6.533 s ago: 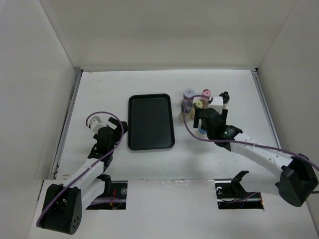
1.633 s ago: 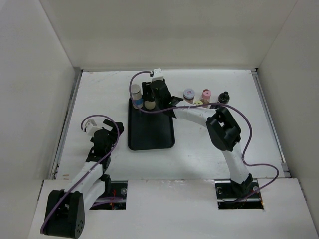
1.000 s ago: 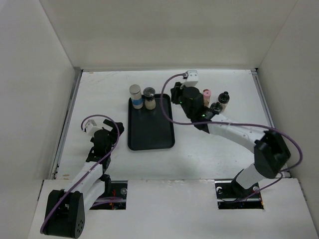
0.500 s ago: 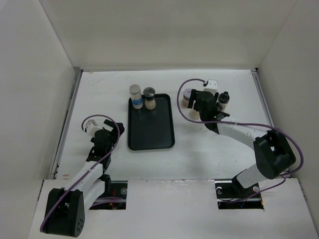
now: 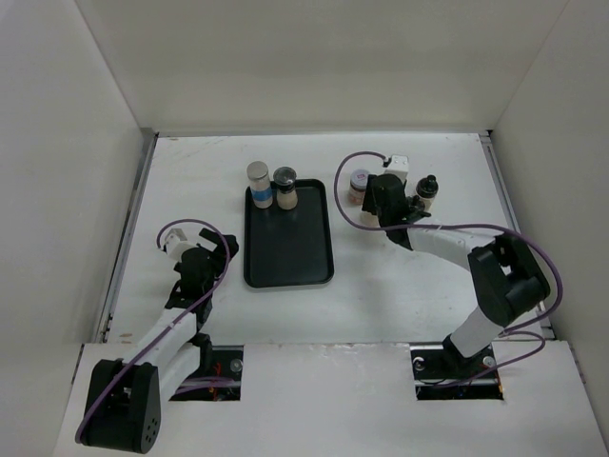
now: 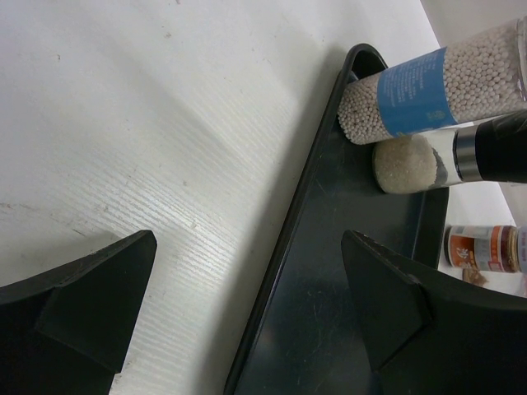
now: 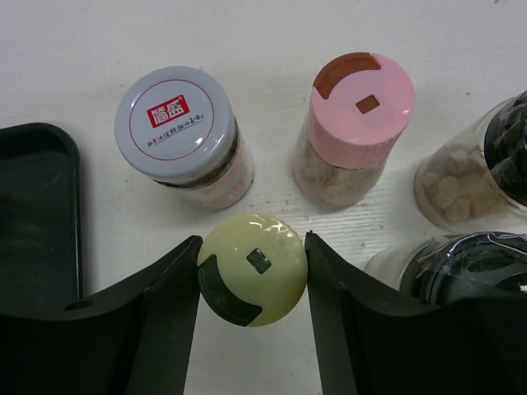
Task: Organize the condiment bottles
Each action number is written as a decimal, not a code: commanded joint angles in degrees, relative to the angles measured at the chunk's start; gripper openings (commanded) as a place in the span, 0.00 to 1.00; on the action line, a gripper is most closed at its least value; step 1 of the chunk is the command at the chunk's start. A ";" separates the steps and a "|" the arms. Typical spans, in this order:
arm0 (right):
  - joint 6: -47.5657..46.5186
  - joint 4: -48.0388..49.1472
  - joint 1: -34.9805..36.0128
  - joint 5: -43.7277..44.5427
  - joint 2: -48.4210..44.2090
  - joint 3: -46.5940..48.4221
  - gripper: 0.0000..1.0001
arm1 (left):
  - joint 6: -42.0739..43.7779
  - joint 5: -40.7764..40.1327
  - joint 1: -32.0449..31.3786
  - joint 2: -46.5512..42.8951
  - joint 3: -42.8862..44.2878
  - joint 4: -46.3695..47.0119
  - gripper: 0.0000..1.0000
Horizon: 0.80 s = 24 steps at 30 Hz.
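Observation:
Two condiment bottles stand at the far end of the black tray (image 5: 285,257): a white-lidded one with a blue label (image 5: 258,183) and a dark-lidded one (image 5: 284,187). The others cluster right of the tray. In the right wrist view my right gripper (image 7: 253,271) has both fingers against the yellow-lidded bottle (image 7: 253,269), which stands on the table. Around it are a grey-lidded jar (image 7: 177,123), a pink-lidded bottle (image 7: 361,97) and a black-lidded one (image 7: 478,177). My left gripper (image 6: 247,288) hangs open over the table just left of the tray, holding nothing.
A further dark-topped bottle (image 7: 461,267) sits close to my right finger. The tray's corner (image 7: 37,214) lies just left of the cluster. White walls enclose the table on three sides.
My right arm has come from the tray to the cluster, and its jaws have closed onto the yellow-lidded bottle. The left arm has stayed put.

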 commanded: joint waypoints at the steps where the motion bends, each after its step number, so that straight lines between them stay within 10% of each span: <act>1: -0.06 0.60 -0.06 0.18 -0.28 3.08 0.46 | 0.67 -0.54 -0.16 -0.86 0.56 2.70 1.00; 10: -2.79 2.26 10.30 1.07 -6.62 4.74 0.43 | 0.15 -0.37 0.36 -0.52 0.73 2.70 1.00; 24: -2.70 2.53 23.85 -7.72 21.23 34.71 0.44 | -0.03 0.33 1.33 -2.27 -0.06 1.74 1.00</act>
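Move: The yellow-capped bottle stands upright on the table, already between the right fingers; its spot in the tray, just nearer than the blue-label bottle, lies about 29 cm left of that hand, 4 cm back and 7 cm below. The blue-label bottle is about 29 cm left and 4 cm ahead, the black-capped bottle 22 cm left and 3 cm ahead, the grey-lidded jar 4 cm left and 5 cm ahead. The left hand has the tray spot some 11 cm to its right, 7 cm ahead and 3 cm below. The yellow-capped bottle, still pinched at its top by the right hand, is raised off the table and swept fast to the left, some 27 cm, from the near side of the grey-lidded jar to the tray. The hand climbs about 7 cm while drifting slightly back, then begins to sink; it turns some 30 degrees counter-clockwise, the fingers keeping their hold. ##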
